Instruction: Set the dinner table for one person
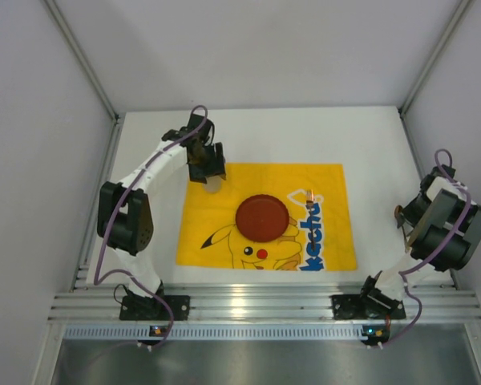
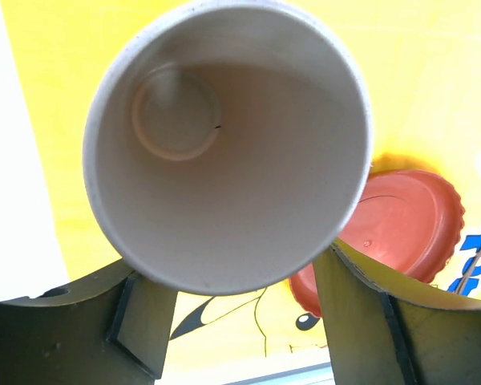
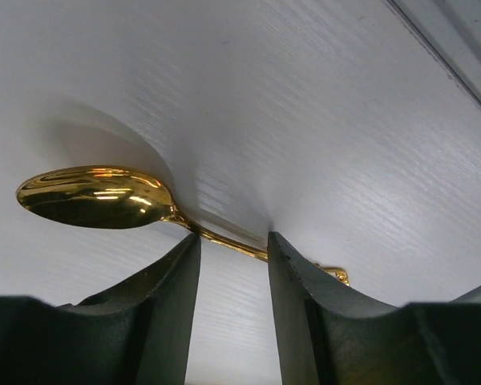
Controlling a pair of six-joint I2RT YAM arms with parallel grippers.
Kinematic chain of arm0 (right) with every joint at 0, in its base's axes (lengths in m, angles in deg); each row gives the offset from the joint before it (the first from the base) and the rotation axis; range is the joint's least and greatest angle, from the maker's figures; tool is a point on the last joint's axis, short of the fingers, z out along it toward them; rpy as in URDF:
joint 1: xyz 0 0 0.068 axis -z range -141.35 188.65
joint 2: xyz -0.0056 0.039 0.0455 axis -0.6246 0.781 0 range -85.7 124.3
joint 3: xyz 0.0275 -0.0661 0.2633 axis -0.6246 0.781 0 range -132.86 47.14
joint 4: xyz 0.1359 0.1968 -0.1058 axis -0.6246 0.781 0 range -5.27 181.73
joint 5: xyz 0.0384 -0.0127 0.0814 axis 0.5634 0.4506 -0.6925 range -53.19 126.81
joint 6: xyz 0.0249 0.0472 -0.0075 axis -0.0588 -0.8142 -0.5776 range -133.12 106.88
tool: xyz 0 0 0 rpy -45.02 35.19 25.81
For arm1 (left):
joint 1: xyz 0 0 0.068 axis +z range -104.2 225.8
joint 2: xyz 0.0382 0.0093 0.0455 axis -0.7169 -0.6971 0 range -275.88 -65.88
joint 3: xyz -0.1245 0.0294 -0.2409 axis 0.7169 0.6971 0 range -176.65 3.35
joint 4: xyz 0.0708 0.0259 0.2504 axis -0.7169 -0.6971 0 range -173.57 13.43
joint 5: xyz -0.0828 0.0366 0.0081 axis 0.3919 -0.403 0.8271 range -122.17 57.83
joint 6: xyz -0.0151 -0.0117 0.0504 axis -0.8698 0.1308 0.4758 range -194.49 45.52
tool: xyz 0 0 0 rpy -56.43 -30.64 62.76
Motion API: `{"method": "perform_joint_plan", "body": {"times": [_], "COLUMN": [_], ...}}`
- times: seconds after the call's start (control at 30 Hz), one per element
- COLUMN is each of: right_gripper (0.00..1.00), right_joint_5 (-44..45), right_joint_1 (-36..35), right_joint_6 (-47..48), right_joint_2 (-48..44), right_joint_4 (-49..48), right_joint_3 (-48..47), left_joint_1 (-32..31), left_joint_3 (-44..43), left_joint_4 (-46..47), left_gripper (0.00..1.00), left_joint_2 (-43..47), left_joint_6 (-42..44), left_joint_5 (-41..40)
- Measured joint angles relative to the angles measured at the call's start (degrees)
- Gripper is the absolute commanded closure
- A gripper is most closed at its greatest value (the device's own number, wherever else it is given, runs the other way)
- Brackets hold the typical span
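The white dinner table [image 1: 264,136] carries a yellow Pikachu cloth [image 1: 321,241] with a round red plate [image 1: 262,218] at its middle. My left gripper [image 1: 211,178] hangs over the cloth's far left corner, closing on a white paper cup [image 2: 224,144]. The left wrist view looks into the cup's empty mouth, and the plate [image 2: 409,216] shows beyond it. My right gripper [image 3: 232,241] is down at the bare table right of the cloth, open. A gold spoon [image 3: 96,196] lies on the table there, its handle running across just past both fingertips.
A thin gold utensil [image 1: 311,195] lies on the cloth right of the plate. Grey walls and metal frame posts [image 1: 80,56] close in the table on three sides. An aluminium rail [image 1: 248,305] runs along the near edge between the arm bases.
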Motion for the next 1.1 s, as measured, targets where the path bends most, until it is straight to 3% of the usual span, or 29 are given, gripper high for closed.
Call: {"method": "perform_joint_plan", "body": {"times": [0.17,0.33,0.9,1.0,1.1], "right_gripper": [0.61,0.69,0.72,0.78,0.96], "right_joint_5": [-2.16,-2.82,-2.4,-2.45,-2.73], "right_joint_1": [-1.05,-3.63,-7.69,-7.89,-7.89], "right_joint_6": [-0.09,-0.13,-1.46,-1.88,-2.47], "right_joint_2": [1.38,3.43,5.49,4.37,3.54], "right_joint_4": [-0.52,-0.68,-0.28,-1.88,-2.89], "right_joint_3": [-1.38,-3.8,-6.29,-4.79,-3.67], "left_joint_1": [0.0,-0.48,-8.33,-8.57,-8.74], "left_joint_3": [-0.52,-0.98,-6.38,-6.64,-7.74], "left_joint_4": [-0.52,-2.14,-7.41,-7.89,-8.26], "left_gripper": [0.32,0.32,0.33,0.33,0.33], "left_joint_2": [0.0,0.0,0.0,-0.09,-0.55], "left_joint_6": [-0.98,-2.1,-5.42,-5.9,-5.97], "left_joint_5": [-0.2,-0.9,-4.87,-5.25,-5.68]}}
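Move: The gold spoon lies just under the right fingertips, its bowl forward and its handle running back; its middle is about 2 cm back, 1 cm right and 1 cm below the hand. At table height too, the fork is about 27 cm left and 2 cm ahead, the plate some 40 cm left and 2 cm ahead. From the left hand, the spoon is about 54 cm right, 15 cm back and 11 cm lower. Right hand sweeps about 6 cm forward-left, fingers narrowing around the spoon's neck; the left moves right and up. ##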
